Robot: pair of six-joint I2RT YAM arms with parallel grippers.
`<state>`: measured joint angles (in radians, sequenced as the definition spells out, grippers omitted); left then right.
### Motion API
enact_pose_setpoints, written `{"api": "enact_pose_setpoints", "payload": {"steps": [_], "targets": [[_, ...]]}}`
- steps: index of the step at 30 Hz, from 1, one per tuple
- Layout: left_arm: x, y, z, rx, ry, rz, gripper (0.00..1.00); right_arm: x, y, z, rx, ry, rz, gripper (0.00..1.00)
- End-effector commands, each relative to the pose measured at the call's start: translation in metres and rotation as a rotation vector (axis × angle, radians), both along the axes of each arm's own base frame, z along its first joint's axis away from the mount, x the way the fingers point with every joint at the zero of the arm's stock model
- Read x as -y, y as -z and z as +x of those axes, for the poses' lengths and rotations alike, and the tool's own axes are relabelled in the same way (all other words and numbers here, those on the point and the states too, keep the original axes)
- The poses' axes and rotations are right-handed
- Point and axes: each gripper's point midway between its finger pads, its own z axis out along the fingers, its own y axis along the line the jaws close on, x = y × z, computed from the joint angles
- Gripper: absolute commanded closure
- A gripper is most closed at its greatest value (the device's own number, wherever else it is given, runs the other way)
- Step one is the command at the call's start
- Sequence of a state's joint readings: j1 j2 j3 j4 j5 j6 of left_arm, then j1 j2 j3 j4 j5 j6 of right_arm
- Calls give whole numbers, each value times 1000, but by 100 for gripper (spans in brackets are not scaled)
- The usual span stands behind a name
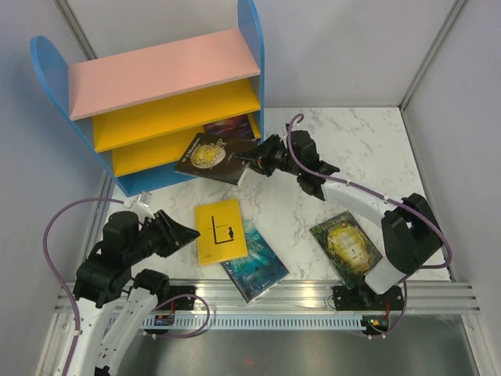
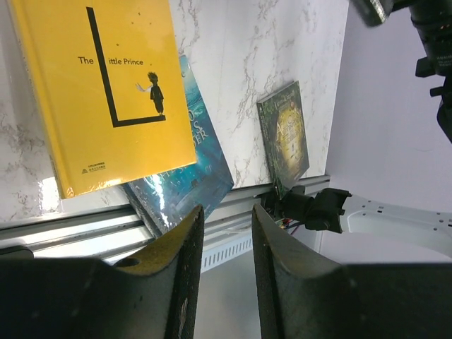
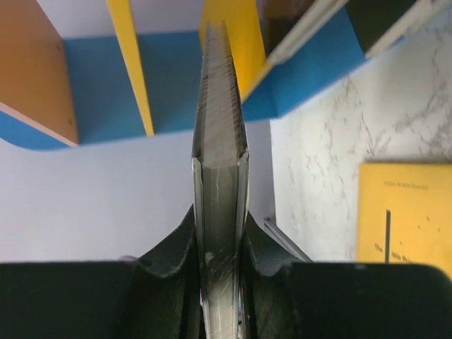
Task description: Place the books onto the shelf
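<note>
The shelf (image 1: 164, 74) stands at the back left, with blue side panels, a pink board and yellow boards. My right gripper (image 1: 254, 160) is shut on a black-and-gold book (image 1: 210, 157), held off the table in front of the shelf's lower openings. The right wrist view shows that book (image 3: 220, 134) edge-on between the fingers (image 3: 265, 244), pointing at the shelf (image 3: 169, 78). A dark purple book (image 1: 232, 126) lies inside the shelf. A yellow book (image 1: 219, 231), a teal book (image 1: 254, 264) and a green-gold book (image 1: 347, 247) lie flat on the table. My left gripper (image 1: 186, 233) hovers just left of the yellow book (image 2: 106, 92), slightly open with nothing in it.
The marble table (image 1: 352, 149) ends at a metal rail (image 1: 313, 294) along the near edge. Grey walls close in the back and right. The yellow book's corner overlaps the teal one near the rail. The shelf's right panel (image 1: 254, 47) stands close to my right arm.
</note>
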<state>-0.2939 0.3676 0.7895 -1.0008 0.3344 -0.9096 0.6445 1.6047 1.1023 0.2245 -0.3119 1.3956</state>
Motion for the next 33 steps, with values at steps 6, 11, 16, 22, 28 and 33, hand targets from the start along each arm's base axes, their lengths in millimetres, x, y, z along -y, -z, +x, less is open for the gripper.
{"api": "enact_pose_setpoints", "payload": {"steps": [6, 11, 16, 22, 28, 33], "targets": [[-6, -16, 0, 80, 14, 51, 62, 27, -90, 68, 125, 189, 269, 100], [-7, -16, 1, 83, 15, 58, 63, 37, -76, 93, 69, 321, 245, 100], [-7, -16, 0, 80, 17, 58, 62, 50, -64, 114, 31, 538, 174, 100], [-7, -14, 0, 79, 15, 56, 63, 42, -51, 135, -15, 655, 95, 100], [-8, -17, -1, 94, 15, 61, 62, 43, -11, 150, -100, 791, 38, 100], [-10, -18, 1, 99, 14, 80, 63, 36, 11, 158, -154, 835, 24, 100]]}}
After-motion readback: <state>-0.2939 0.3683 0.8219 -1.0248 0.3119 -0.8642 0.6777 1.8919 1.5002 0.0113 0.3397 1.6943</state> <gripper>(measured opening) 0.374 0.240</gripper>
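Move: The right hand already grips the black book by its right-hand end. The gap for it, between the upper yellow board and the purple book, centres about 17 cm ahead and 5 cm left, roughly level. The purple book is about 16 cm ahead, 5 cm left and 4 cm lower; the right side panel's front edge is some 14 cm ahead and 4 cm right. From the left hand the gap is about 38 cm ahead, 9 cm right and 2 cm up. Forward by about 13 cm at nearly constant height, the right hand takes the gripped black book into the shelf's middle compartment, above the purple book. It swings some 4 cm right on the way, then comes back left by about 3 cm along the last stretch, the wrist turning about 40 degrees clockwise throughout. The fingers keep their hold and end beside the right side panel's front edge. ##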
